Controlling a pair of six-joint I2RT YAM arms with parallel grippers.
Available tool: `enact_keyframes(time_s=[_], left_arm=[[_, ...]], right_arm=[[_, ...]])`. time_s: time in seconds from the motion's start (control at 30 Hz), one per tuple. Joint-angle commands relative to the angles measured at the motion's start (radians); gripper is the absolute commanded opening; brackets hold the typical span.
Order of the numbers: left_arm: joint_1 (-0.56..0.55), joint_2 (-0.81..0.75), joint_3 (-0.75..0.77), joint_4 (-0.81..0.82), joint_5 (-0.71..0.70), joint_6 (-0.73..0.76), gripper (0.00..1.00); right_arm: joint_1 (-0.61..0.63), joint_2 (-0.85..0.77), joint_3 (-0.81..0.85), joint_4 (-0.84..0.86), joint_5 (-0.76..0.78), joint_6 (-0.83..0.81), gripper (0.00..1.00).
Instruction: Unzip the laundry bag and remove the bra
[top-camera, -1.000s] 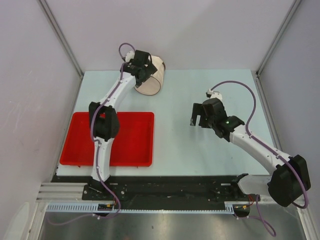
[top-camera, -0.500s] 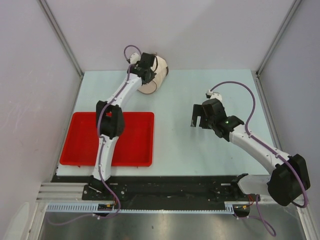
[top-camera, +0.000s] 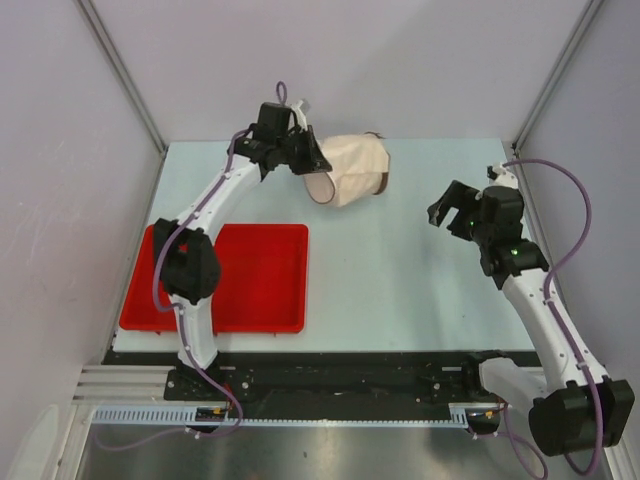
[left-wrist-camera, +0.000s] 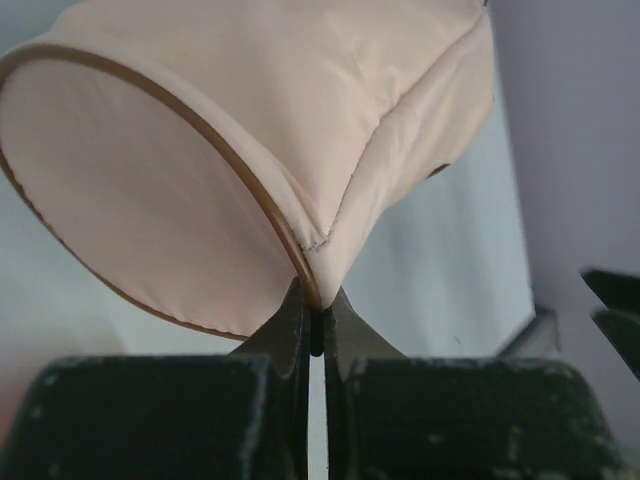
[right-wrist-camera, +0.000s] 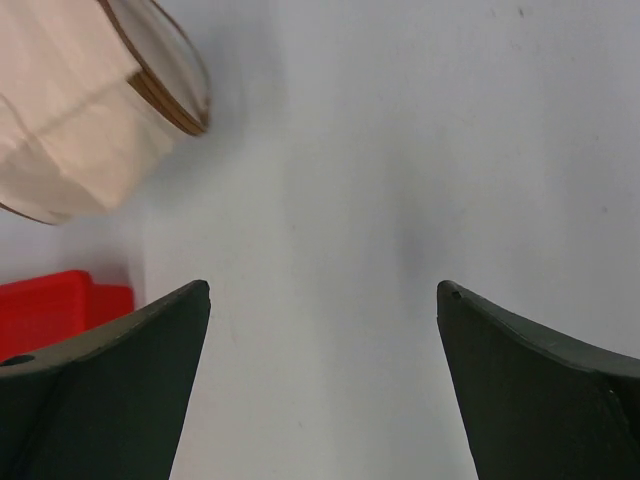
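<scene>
The laundry bag (top-camera: 352, 170), a cream-white mesh drum with a brownish rim, hangs on its side at the back of the table. My left gripper (top-camera: 318, 167) is shut on the rim of its round end face. In the left wrist view the two fingers pinch that rim (left-wrist-camera: 316, 300) and the bag (left-wrist-camera: 250, 130) fills the picture above them. My right gripper (top-camera: 450, 210) stands open to the right of the bag, apart from it, with only bare table between its fingers (right-wrist-camera: 323, 290). The bag's other end (right-wrist-camera: 70, 130) shows at upper left there. The bra is hidden.
A flat red tray (top-camera: 260, 285) lies at the front left under the left arm, and its corner shows in the right wrist view (right-wrist-camera: 45, 305). Grey walls with metal posts close the table at the back and on both sides.
My left gripper shut on the bag's rim and swung to the right, pulling the bag over onto its side toward the middle. The right arm moved right and farther back, still open.
</scene>
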Motion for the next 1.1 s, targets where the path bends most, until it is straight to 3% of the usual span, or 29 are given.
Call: enact_keyframes(time_s=[0.0, 0.13, 0.3, 0.5, 0.57, 0.6, 0.7, 0.73, 0.77, 0.8, 0.83, 0.93, 1.07], left_arm=[[-0.008, -0.056, -0.013, 0.089, 0.485, 0.091, 0.00], [-0.023, -0.041, -0.056, 0.139, 0.615, 0.029, 0.00], [-0.069, -0.050, -0.111, 0.219, 0.689, 0.008, 0.00], [-0.112, -0.030, -0.071, 0.162, 0.711, 0.049, 0.00], [-0.123, -0.029, -0.073, 0.159, 0.731, 0.057, 0.00], [-0.126, -0.027, -0.071, 0.158, 0.734, 0.067, 0.00], [-0.133, -0.026, -0.074, 0.135, 0.728, 0.086, 0.00], [-0.132, -0.024, -0.069, 0.126, 0.717, 0.094, 0.00], [-0.132, -0.020, -0.060, 0.089, 0.697, 0.107, 0.01], [-0.130, -0.001, -0.044, 0.051, 0.612, 0.145, 0.25], [-0.130, 0.013, 0.010, 0.002, 0.546, 0.169, 0.42], [-0.130, 0.042, 0.079, -0.178, 0.343, 0.225, 0.84], [-0.130, -0.025, 0.046, -0.177, 0.199, 0.241, 0.99]], right_arm=[[-0.034, -0.033, -0.011, 0.106, -0.248, 0.002, 1.00], [-0.017, -0.033, -0.014, 0.146, -0.352, 0.006, 1.00], [0.032, -0.022, -0.024, 0.160, -0.216, -0.029, 1.00], [0.118, 0.019, -0.023, 0.204, -0.144, -0.023, 1.00], [0.130, 0.044, -0.024, 0.203, -0.061, -0.008, 0.94], [0.132, 0.053, -0.023, 0.203, -0.053, -0.001, 0.87], [0.125, 0.059, -0.024, 0.189, 0.039, 0.037, 0.15], [0.124, 0.053, -0.024, 0.180, 0.075, 0.070, 0.00], [0.125, 0.033, -0.023, 0.171, 0.094, 0.080, 0.00], [0.127, 0.024, -0.023, 0.156, 0.106, 0.086, 0.00], [0.130, 0.010, -0.024, 0.142, 0.147, 0.101, 0.00], [0.131, -0.049, -0.015, 0.053, 0.219, 0.166, 0.00], [0.161, -0.063, 0.040, -0.111, 0.341, 0.204, 0.00]])
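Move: The left hand holds the laundry bag by its left-end rim, the bag's middle about 7 cm to its right, 1 cm back and 3 cm below. The open right gripper waits some 28 cm right and 15 cm back, at similar height; the red tray lies roughly 31 cm left, 28 cm back and 22 cm below. From the right hand, the bag's middle is about 14 cm ahead, 21 cm left and 3 cm below, the left gripper 15 cm ahead and 28 cm left. Back and rightward, the left hand carries the bag about 16 cm towards the right hand, turning some 35 degrees clockwise. The right hand comes up a little and about 7 cm left, eases back down, and shuts on the brown-trimmed rim at the bag's other end; only then does the left open wide and slip forward about 3 cm off its rim, as the right draws the bag some 4 cm right, swinging clockwise. ##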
